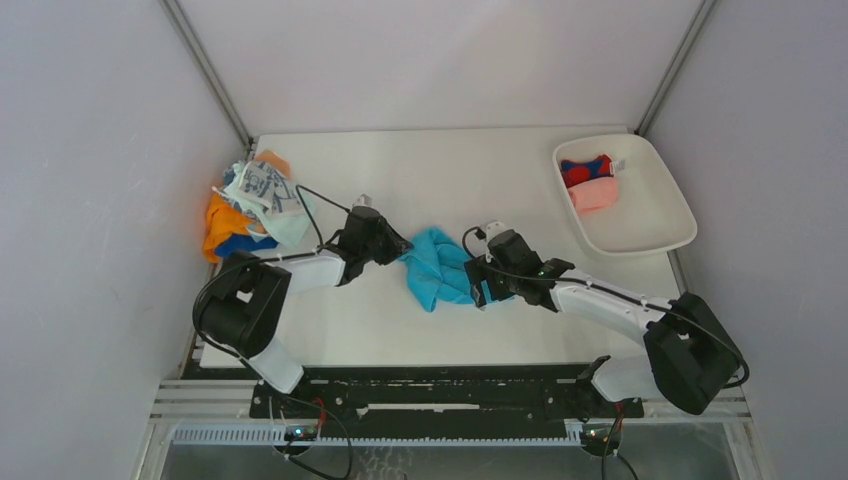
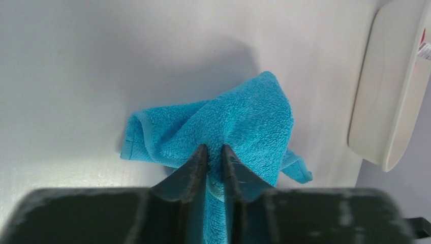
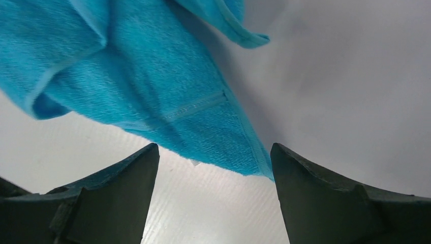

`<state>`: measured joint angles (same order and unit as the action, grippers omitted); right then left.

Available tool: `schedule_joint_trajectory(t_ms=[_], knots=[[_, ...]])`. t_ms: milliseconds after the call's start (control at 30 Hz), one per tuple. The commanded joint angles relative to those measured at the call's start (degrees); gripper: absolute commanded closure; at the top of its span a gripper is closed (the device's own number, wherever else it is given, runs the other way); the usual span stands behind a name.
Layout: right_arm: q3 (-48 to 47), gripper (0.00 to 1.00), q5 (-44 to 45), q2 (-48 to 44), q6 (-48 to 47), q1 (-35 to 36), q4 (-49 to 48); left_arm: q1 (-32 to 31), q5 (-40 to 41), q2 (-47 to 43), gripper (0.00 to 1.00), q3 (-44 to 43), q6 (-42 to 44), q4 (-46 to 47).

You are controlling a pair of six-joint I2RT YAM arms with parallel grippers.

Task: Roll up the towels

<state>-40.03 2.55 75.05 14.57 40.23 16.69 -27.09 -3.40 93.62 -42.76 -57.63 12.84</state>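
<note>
A bright blue towel lies crumpled at the table's middle, between my two grippers. My left gripper is shut on its left edge; in the left wrist view the blue towel bunches up ahead of the left gripper, with cloth pinched between the narrow jaws. My right gripper stands open at the towel's right side. In the right wrist view the blue towel lies just ahead of the right gripper, its hem near the right finger, its corner between the open jaws.
A pile of towels, orange, blue, mint and white with print, lies at the far left by the wall. A white tray at the back right holds a pink roll and a red-and-blue roll. The tray also shows at right.
</note>
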Motion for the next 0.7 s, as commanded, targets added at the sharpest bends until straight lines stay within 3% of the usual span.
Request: schedule_joint_trajectory(t_ms=[0, 100, 200, 500, 667], knots=[[-0.9, 0.21, 1.0, 3.0, 2.2, -1.3, 0.1, 0.4, 1.4, -2.6, 0.88, -1.6, 3.7, 1.1], [-0.8, 0.24, -0.3, 5.0, 2.4, -2.3, -0.2, 1.6, 1.5, -5.6, 0.99, 0.7, 4.6, 2.1], [-0.9, 0.32, -0.9, 6.5, 2.5, -2.9, -0.4, 2.8, 3.1, -10.0, 1.0, 2.9, 6.2, 0.8], [-5.8, 0.99, 2.7, 2.8, 1.4, -7.8, 3.2, 4.9, 15.4, -32.5, 1.0, 5.5, 15.8, -15.2], [-13.8, 1.0, 1.2, -1.6, 1.0, -15.9, 7.7, 5.0, 23.5, -46.7, 1.0, 4.4, 21.2, -25.5]])
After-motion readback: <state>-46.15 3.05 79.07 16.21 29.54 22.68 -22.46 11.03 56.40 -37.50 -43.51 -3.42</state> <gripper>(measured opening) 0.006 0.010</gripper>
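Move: The left hand's part-shut fingers already straddle the blue towel's left end, only about 1 cm below and 1 cm back; the towel pile lies some 34 cm to their left and 8 cm farther out. The right hand is open above the towel's right corner, which is about 4 cm below and 2 cm to its right. From the right hand, the towel's middle is 6 cm ahead and 11 cm left, and the white bin 21 cm ahead and 29 cm right. The left hand finishes closing on the blue towel's left end, then lifts it about 13 cm while drawing it some 10 cm left towards the towel pile and slightly back, its fingers tipping up roughly 20 degrees. Meanwhile the right hand sinks nearly 4 cm with a small shift right, pinches the right corner between its fingers, and then carries it up and forward about 4 cm each and a little further right, away from the left hand, turning slightly clockwise. ##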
